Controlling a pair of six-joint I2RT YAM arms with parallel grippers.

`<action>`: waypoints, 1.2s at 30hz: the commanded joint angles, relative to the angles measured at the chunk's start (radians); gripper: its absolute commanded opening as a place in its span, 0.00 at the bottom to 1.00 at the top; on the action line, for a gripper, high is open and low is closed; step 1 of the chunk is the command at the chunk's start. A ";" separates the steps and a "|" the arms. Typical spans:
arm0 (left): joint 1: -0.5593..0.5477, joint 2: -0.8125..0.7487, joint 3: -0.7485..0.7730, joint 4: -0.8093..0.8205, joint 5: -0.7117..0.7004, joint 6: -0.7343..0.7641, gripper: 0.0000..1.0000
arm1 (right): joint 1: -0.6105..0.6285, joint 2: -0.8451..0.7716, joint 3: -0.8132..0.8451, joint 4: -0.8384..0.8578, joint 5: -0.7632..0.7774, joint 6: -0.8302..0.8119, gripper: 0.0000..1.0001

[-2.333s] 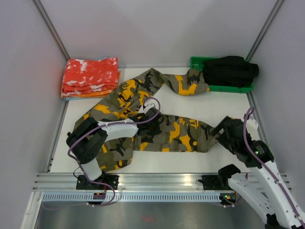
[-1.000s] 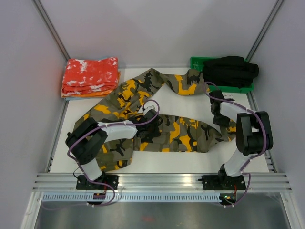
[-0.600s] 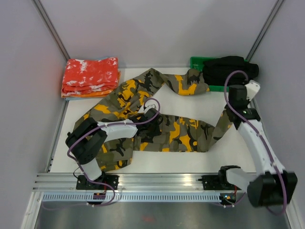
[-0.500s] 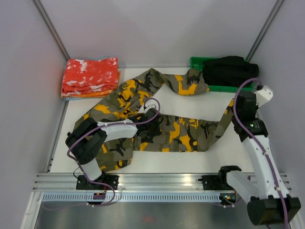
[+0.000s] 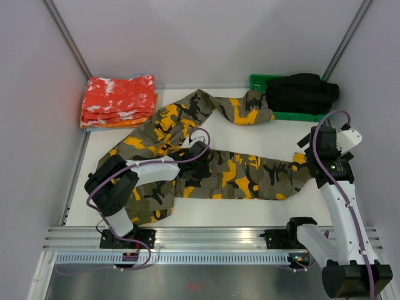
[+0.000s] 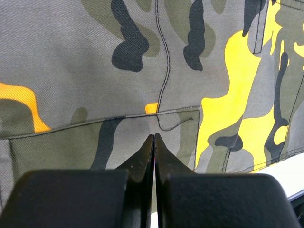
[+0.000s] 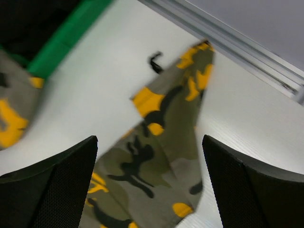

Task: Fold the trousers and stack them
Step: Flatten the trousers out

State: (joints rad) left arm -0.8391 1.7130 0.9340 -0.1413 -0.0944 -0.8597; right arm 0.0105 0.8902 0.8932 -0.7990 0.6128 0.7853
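The camouflage trousers [image 5: 237, 175] lie spread across the white table [image 5: 281, 134], with one leg running right and the other curving back toward the green tray. My left gripper [image 5: 195, 160] is shut. Its tips [image 6: 154, 137] rest against the cloth [image 6: 142, 61] by a pocket seam, with no fold visible between them. My right gripper [image 5: 312, 149] hovers over the right leg end [image 5: 299, 167]. Its jaws [image 7: 152, 185] stand wide open and hold nothing. The leg end [image 7: 166, 142] lies on the table below them.
A stack of red-orange speckled folded cloths [image 5: 119, 101] sits at the back left. A green tray [image 5: 257, 81] at the back right holds a plain black garment [image 5: 303, 90]. Grey walls close in the sides, and a metal rail [image 5: 206, 237] runs along the near edge.
My right gripper swung right and nearer with the leg end, then opened. The leg end now lies flat on the table, stretched further right. The left arm has not moved.
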 commanded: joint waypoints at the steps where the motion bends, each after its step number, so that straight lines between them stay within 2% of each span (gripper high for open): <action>1: 0.003 -0.058 0.032 -0.017 0.005 0.047 0.03 | -0.001 -0.019 0.093 0.166 -0.178 -0.141 0.98; 4: 0.003 -0.064 0.037 -0.023 0.002 0.053 0.03 | 0.000 0.047 0.073 0.213 -0.350 -0.248 0.98; 6: 0.003 -0.061 0.039 -0.027 0.005 0.053 0.03 | 0.000 0.179 0.072 0.169 -0.367 -0.290 0.98; 8: 0.003 -0.058 0.037 -0.029 0.010 0.053 0.03 | 0.002 0.321 0.066 0.101 -0.267 -0.301 0.98; 13: 0.003 -0.061 0.029 -0.040 0.004 0.053 0.04 | 0.002 0.461 0.052 0.135 -0.059 -0.316 0.96; 17: 0.003 -0.056 0.034 -0.037 0.002 0.057 0.04 | 0.000 0.545 0.091 0.204 -0.034 -0.353 0.84; 21: 0.003 -0.036 0.040 -0.038 0.007 0.062 0.04 | 0.002 0.662 0.131 0.247 -0.053 -0.383 0.67; 26: 0.005 -0.027 0.038 -0.041 0.004 0.067 0.04 | 0.000 0.795 0.136 0.310 -0.027 -0.402 0.63; 31: 0.003 -0.018 0.046 -0.047 0.005 0.079 0.04 | 0.000 0.845 0.122 0.371 0.017 -0.414 0.63; 33: 0.003 -0.009 0.051 -0.049 0.010 0.082 0.04 | 0.000 0.866 0.133 0.371 0.042 -0.422 0.60; 36: 0.005 0.000 0.054 -0.052 0.012 0.083 0.04 | -0.001 0.914 0.148 0.369 0.056 -0.442 0.49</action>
State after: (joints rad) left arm -0.8391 1.6974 0.9508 -0.1909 -0.0944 -0.8120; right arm 0.0116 1.7645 1.0126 -0.4610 0.6098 0.3717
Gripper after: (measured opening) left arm 0.039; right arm 0.509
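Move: The trouser leg's yellow-patched corner lies about 10 cm ahead of the right gripper, almost in line with it and some 18 cm below. Its small dark tie is about 2 cm farther out and 8 cm to the right of that corner. The other leg's end lies some 28 cm ahead and 16 cm left of the right gripper; the green box is about 35 cm straight ahead. From the left gripper, the yellow corner is roughly 43 cm right, 9 cm ahead, slightly lower. Bring the right gripper down about 16 cm and forward about 9 cm onto the leg's yellow-patched corner, first arching up and a little left, then dropping. Tip the fingers some 35 degrees steeper, turn them slightly counter-clockwise, and close from wide open to about half around the corner without pinching it yet. Leave the left gripper shut at the pocket. ##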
